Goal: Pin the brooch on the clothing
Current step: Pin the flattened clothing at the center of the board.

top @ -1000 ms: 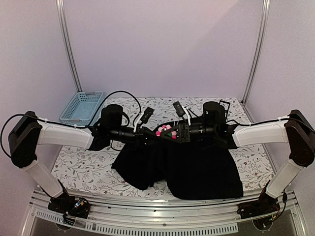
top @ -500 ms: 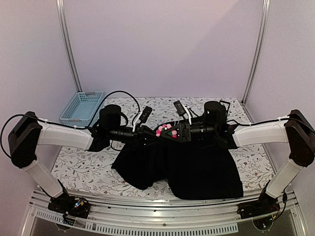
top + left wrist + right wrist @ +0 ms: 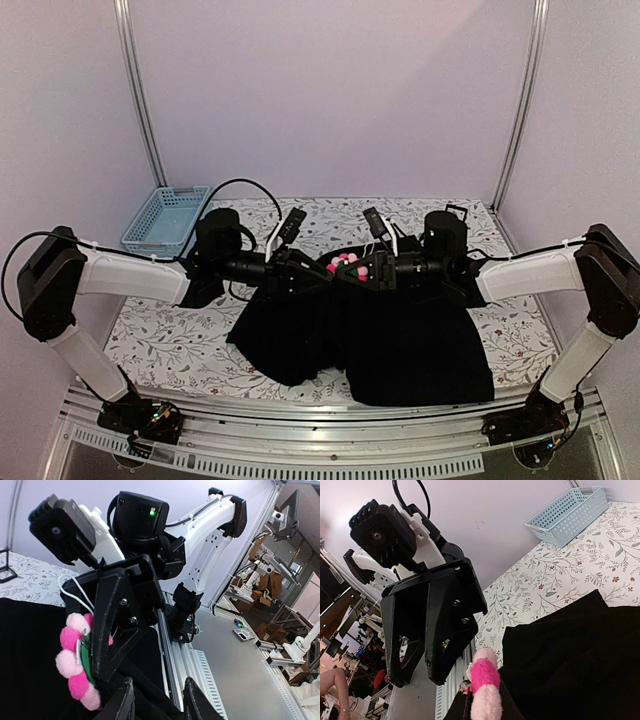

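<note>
The brooch (image 3: 345, 264), a fluffy pink flower, hangs above the table's middle with my right gripper (image 3: 366, 269) shut on it. In the right wrist view the brooch (image 3: 485, 689) stands edge-on between that gripper's (image 3: 487, 711) dark fingers, against a raised fold of the clothing (image 3: 580, 660). The black clothing (image 3: 400, 340) lies spread over the table's front half. My left gripper (image 3: 316, 275) faces the brooch from the left. Its jaws (image 3: 159, 701) stand open, with black fabric (image 3: 145, 700) running loosely between the fingers. The brooch (image 3: 75, 660) shows pink petals and a green back there.
A light-blue basket (image 3: 167, 217) stands at the back left on the floral tablecloth (image 3: 170, 340). A small black stand (image 3: 455, 212) is at the back right. The metal rail (image 3: 320, 455) runs along the near edge, below the clothing's hem.
My left gripper has opened its jaws and drawn back a little to the left. The right gripper has shifted slightly right, still holding the brooch.
</note>
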Motion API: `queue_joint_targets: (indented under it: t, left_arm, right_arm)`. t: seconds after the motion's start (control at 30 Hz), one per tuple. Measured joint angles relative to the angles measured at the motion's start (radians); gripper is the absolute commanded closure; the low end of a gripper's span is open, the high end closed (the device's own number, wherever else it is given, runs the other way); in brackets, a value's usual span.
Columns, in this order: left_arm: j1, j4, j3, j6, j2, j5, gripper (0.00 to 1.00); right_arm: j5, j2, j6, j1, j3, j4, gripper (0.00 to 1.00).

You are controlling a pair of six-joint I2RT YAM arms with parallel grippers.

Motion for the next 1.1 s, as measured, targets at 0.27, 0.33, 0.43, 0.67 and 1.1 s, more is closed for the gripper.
queue_joint_targets:
  t: [0.27, 0.33, 0.43, 0.67, 1.1]
  left_arm:
    - [-0.003, -0.006, 0.000, 0.029, 0.006, -0.001, 0.47]
    - [0.002, -0.008, 0.000, 0.034, 0.006, -0.002, 0.43]
    - [0.011, -0.031, 0.000, 0.051, 0.004, 0.000, 0.39]
    - [0.037, -0.126, 0.007, 0.114, -0.003, -0.023, 0.30]
    - [-0.006, -0.017, 0.015, 0.089, 0.034, 0.027, 0.41]
  right_arm:
    - [-0.032, -0.006, -0.018, 0.026, -0.003, 0.015, 1.00]
    - [-0.037, -0.015, -0.025, 0.026, -0.011, 0.015, 1.00]
    - [-0.052, -0.029, -0.032, 0.027, -0.019, 0.014, 1.00]
    - [-0.091, -0.053, -0.038, 0.044, -0.021, 0.031, 1.00]
    - [-0.093, -0.053, -0.040, 0.052, -0.003, 0.047, 1.00]
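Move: The right hand already pinches the brooch by its edge, its middle some 2 cm left of the grip, level in height and neither ahead nor back. The left fingertips, free of it, lie about 6 cm left and 4 cm back of the right hand. From the left hand the brooch is roughly 4 cm ahead and 4 cm right, at its height. The clothing's middle lies some 18 cm below the left hand, 5 cm right, level fore and aft. Right arm draws its pinched brooch 4 cm back, 3 up, to before the left hand, whose fingers open wider. ##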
